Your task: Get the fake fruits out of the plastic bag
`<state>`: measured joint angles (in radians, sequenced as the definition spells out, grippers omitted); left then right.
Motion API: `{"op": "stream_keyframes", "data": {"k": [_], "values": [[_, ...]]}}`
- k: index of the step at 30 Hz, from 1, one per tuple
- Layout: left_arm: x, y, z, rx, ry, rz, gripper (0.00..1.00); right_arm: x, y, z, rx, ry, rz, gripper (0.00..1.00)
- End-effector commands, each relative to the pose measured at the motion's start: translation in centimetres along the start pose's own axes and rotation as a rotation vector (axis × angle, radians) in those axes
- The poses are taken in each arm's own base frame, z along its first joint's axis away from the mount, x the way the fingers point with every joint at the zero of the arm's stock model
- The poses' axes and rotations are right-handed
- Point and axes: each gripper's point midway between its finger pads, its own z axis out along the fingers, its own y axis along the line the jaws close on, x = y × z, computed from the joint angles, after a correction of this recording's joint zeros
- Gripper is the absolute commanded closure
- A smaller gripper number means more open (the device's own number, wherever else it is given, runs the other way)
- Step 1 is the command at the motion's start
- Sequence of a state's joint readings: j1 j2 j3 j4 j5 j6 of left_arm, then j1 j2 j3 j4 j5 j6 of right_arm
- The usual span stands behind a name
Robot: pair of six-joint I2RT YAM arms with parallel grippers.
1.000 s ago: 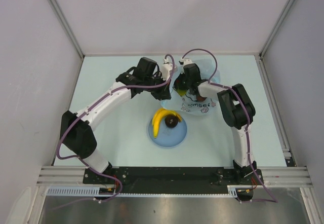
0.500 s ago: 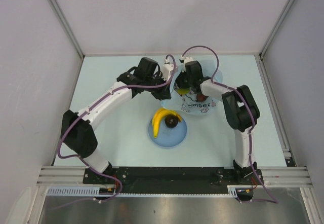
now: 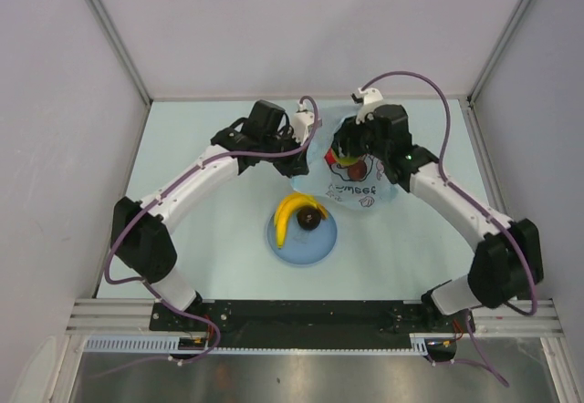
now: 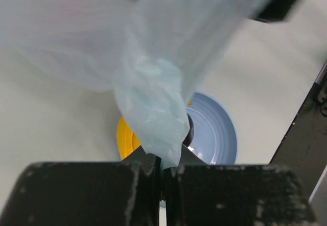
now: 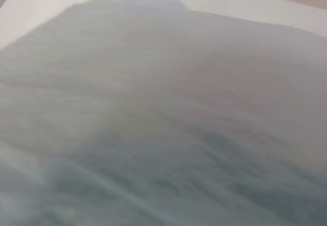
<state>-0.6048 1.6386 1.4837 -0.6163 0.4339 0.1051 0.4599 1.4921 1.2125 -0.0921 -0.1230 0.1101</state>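
Note:
The pale-blue plastic bag [image 3: 362,191] with its cartoon print lies at the back middle of the table. My left gripper [image 4: 162,160] is shut on a bunched edge of the bag [image 4: 153,108] and holds it up. My right gripper [image 3: 350,154] reaches into the bag's mouth, and the film hides its jaws. A red fruit [image 3: 330,157] and a darker red one [image 3: 359,168] show inside the mouth. The bag film [image 5: 163,134] blurs most of the right wrist view. A yellow banana [image 3: 288,213] and a small maroon fruit [image 3: 310,219] rest on the blue plate [image 3: 306,248].
The blue plate [image 4: 217,134] sits in front of the bag, between the two arms, with the banana [image 4: 126,140] on it. Grey walls stand close on the left, back and right. A metal rail runs along the near edge.
The right arm has swung its elbow far out to the right, and its wrist has shifted right over the bag. The left arm, plate and fruits on it stayed put.

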Motion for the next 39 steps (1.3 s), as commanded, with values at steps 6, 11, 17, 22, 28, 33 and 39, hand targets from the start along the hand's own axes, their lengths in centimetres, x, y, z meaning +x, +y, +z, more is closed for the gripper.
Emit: {"op": "stream_keyframes", "data": {"k": [6, 11, 17, 22, 28, 33, 39], "values": [[-3.6, 0.5, -0.7, -0.038, -0.062, 0.079, 1.00, 5.4, 5.3, -7.8, -0.294, 0.069, -0.190, 0.53], [-6.2, -0.7, -2.4, -0.006, -0.132, 0.109, 1.00, 9.9, 4.3, -7.3, -0.268, 0.139, -0.156, 0.52], [-8.2, -4.3, -5.3, 0.128, -0.218, 0.175, 1.00, 10.1, -0.3, -4.9, -0.106, 0.124, -0.100, 0.51], [-7.9, -4.6, -5.2, 0.147, -0.214, 0.170, 1.00, 10.1, -1.6, -4.1, -0.076, 0.144, -0.115, 0.53], [-6.8, -0.6, -2.7, -0.014, -0.148, 0.123, 1.00, 9.8, 5.9, -7.6, -0.305, 0.157, -0.333, 0.55], [-6.0, 0.2, -1.3, -0.021, -0.120, 0.103, 1.00, 10.2, 10.8, -12.4, -0.470, 0.133, -0.511, 0.55], [-7.2, 0.7, -1.3, -0.014, -0.143, 0.067, 1.00, 13.8, 12.7, -15.2, -0.655, 0.205, -0.750, 0.57]]}}
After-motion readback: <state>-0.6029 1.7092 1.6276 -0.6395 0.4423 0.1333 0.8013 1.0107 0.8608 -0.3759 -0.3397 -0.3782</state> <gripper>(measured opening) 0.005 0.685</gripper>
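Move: The right hand holds the green-yellow fruit high over the open bag. The plate lies about 17 cm back, 12 cm left and 22 cm below. The banana on it is some 12 cm back and 14 left, the dark round fruit 13 back and 10 left; the dark red fruit in the bag is almost straight below, about 20 cm down. From the left hand, still pinching the bag's rim, the plate is about 8 cm back and 3 right. Back out over the bag, the right hand carries the green-yellow fruit, dipping about 10 cm and edging briefly forward and right on the way, then swings on back, left and up, turning some 40 degrees counter-clockwise to end roughly 20 cm farther back, still above the table at the plate's right. The left hand keeps its pinch on the rim, rising about 6 cm, then sinking most of the way again. ##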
